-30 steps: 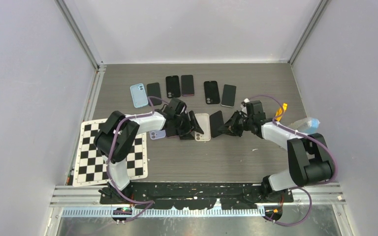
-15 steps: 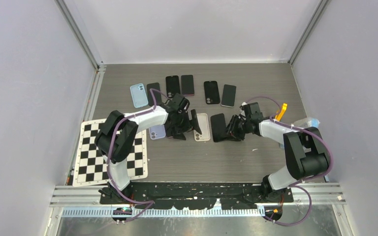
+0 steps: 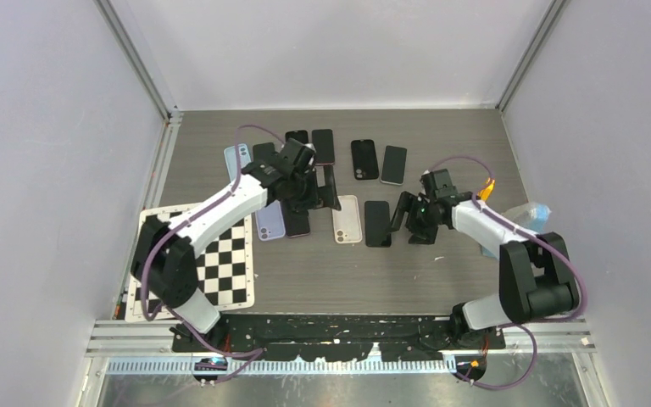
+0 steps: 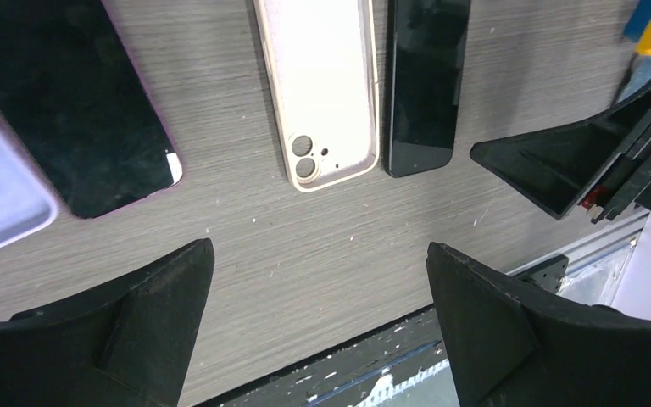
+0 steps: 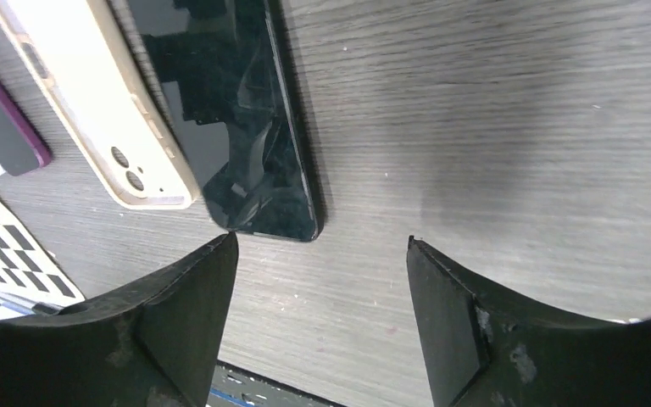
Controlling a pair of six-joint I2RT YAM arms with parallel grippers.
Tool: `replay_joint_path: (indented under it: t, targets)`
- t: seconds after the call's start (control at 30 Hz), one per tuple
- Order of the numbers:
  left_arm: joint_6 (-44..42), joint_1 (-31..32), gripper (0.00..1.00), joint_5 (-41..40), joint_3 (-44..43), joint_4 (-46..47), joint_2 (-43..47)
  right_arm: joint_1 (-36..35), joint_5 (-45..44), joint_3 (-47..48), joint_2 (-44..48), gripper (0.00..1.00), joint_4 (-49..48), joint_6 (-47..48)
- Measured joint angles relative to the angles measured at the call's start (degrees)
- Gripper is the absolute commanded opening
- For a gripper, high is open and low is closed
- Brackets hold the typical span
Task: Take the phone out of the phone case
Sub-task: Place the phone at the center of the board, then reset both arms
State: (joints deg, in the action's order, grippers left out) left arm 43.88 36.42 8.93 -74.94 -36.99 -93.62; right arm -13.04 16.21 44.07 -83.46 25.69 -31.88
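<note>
The cream phone case [image 3: 347,219] lies flat with its open side up, and its two camera holes show in the left wrist view [image 4: 322,85]. The black phone [image 3: 377,222] lies flat, screen up, just to its right, outside the case [image 4: 424,85] [image 5: 229,127]. My left gripper [image 3: 322,193] hovers above the case's far end, open, with nothing between its fingers [image 4: 318,254]. Just right of the phone, my right gripper [image 3: 408,222] stands open and empty over bare table [image 5: 322,242].
A lilac case [image 3: 269,224] and a dark phone with a purple edge [image 3: 297,222] lie left of the cream case. A light blue case [image 3: 236,163] and several phones line the back. A checkerboard sheet [image 3: 165,271] is at the left, and a pale bag [image 3: 530,214] at the right.
Both grippers have opened. The black phone went from tilted in the right gripper to flat on the table, the case lies flat too, and the left arm lifted toward the back.
</note>
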Motion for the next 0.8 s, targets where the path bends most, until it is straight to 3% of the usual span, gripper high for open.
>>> replay_joint_path:
  t: [0.03, 0.1, 0.57, 0.8]
  targets:
    - [-0.72, 0.0, 1.0, -0.96, -0.33, -0.79, 1.46, 0.0, -1.07, 0.39, 1.4, 0.92, 1.2, 0.28]
    - [-1.81, 0.0, 1.0, -3.48, -1.05, -2.91, 4.52, 0.0, -3.02, 1.64, 4.79, 0.95, 3.72, 0.59]
    - [-5.2, 0.0, 1.0, -29.44, -6.45, -21.92, 31.71, 0.0, -22.73, 26.93, 23.71, 0.98, 19.96, 3.08]
    - [-3.8, 0.0, 1.0, -37.33, -4.74, -28.15, 47.52, 0.0, -34.91, 32.48, 36.28, 0.98, 27.15, 1.53]
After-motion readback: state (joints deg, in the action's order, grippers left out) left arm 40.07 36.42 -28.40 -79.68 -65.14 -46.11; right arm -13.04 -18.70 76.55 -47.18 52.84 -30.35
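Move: The dark phone just laid on the board is about 7 cm left of the right hand, some 3 cm farther out and 5 cm below it. The beige case lies about 9 cm left of the phone and 2 cm farther out. From the left hand that phone is some 16 cm right, level ahead and 14 cm down, while a purple-edged phone sits about 9 cm left and 3 cm ahead, with the lilac case 7 cm beyond it to the left. With nothing held or touched, both hands head up and outward, away from the phone and case. The right climbs some 31 cm, slanting 11 cm right, first slightly forward and then back, while its fingers finish opening. The left rises about 20 cm and swings as far left towards the checkerboard, then back 10 cm, fingers wide. Both tip fingers-up by 35 to 45 degrees, the left turning counter-clockwise, the right clockwise. ##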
